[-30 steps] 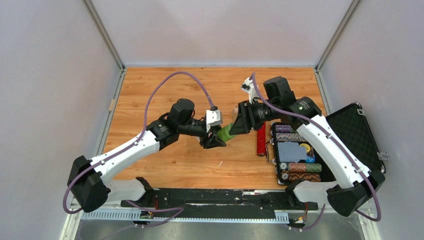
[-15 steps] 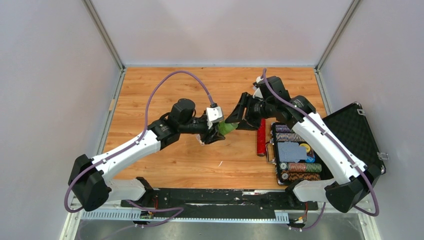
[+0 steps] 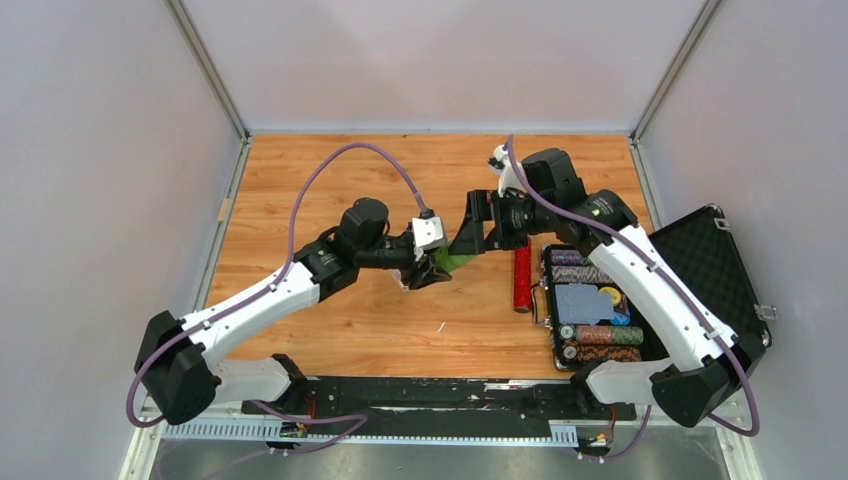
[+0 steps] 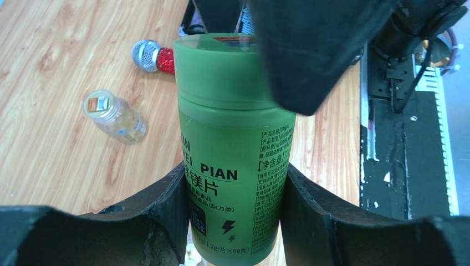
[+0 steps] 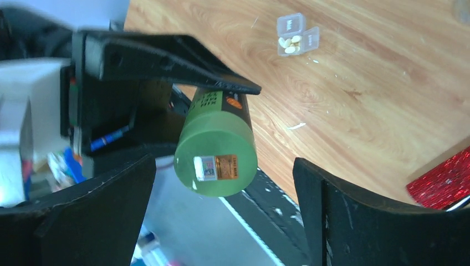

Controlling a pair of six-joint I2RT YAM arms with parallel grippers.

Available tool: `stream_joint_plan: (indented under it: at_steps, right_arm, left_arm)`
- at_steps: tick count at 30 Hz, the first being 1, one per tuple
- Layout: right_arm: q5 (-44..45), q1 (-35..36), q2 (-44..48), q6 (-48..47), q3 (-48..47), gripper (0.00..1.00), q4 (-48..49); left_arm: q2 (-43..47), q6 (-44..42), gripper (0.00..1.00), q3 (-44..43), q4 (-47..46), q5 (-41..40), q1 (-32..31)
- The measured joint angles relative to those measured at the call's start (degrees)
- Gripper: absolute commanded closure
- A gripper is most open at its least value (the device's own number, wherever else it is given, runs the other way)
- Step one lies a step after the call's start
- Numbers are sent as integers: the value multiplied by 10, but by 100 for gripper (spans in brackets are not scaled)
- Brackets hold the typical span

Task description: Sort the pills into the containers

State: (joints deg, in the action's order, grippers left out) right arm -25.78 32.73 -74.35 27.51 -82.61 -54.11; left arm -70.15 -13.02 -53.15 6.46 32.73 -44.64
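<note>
A green pill bottle with its green cap on is held off the table, and my left gripper is shut on its body. My right gripper faces the cap end, open wide, its fingers standing clear on either side of the cap. In the top view the two grippers meet at the bottle over mid-table. A tiny clear container lies open on the wood with a few pale pills inside it.
A red glitter tube lies right of the bottle, beside an open black case of poker chips. A small clear bottle stands upright on the wood. A white scrap sits nearer the front edge.
My right gripper has opened wide off the bottle's cap after turning at the wrist. The left gripper keeps its hold and has moved the bottle slightly towards the back.
</note>
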Motion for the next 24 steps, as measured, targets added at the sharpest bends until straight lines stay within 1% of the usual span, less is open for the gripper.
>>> stream_joint_plan:
  at_steps: [2,6,9,15,16,20,22,24]
  right_arm:
    - [-33,0,13,-68,12,4,0]
    - [-96,0,35,-167,22,5,0]
    - [-131,0,37,-211,22,9,0]
    - [-172,1,25,-245,22,12,0]
    - [-174,1,23,-247,22,17,0]
    - [-177,2,20,-254,22,33,0]
    - [-178,3,20,-255,22,36,0]
    - [-177,4,20,-255,22,36,0]
  left_arm:
    - [3,-7,100,0,3,14,0]
    - [6,-20,100,0,16,45,0]
    - [6,-31,100,0,26,62,0]
    - [6,-40,100,0,45,88,0]
    - [6,-40,100,-1,46,92,0]
    - [6,-39,100,-2,46,105,0]
    - [6,-39,100,-3,46,109,0]
    - [6,-38,100,-6,46,113,0]
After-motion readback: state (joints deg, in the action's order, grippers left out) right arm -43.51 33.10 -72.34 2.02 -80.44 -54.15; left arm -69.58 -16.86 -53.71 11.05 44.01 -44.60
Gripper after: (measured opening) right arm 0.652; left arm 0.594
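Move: The green bottle's cap sits practically at the right hand's point, between its wide-open fingers, about 1 cm to the left and 1 cm below. From the left hand, which holds the bottle by its body, the cap is about 4 cm right, 5 up and 1 ahead. Some 25 cm below the right hand, the glass jar stands 21 cm ahead and 4 right, the red microphone 12 ahead and 15 right, the pill box 10 ahead and 12 left. The green bottle, still gripped by the left hand, is carried back about 4 cm and swung some 10 degrees clockwise. The right hand goes back alongside by a similar amount, rising slightly, and with its open fingers straddling the cap it turns back some 30 degrees counter-clockwise; then it stays there and starts closing those fingers about the cap for a fresh grip. ##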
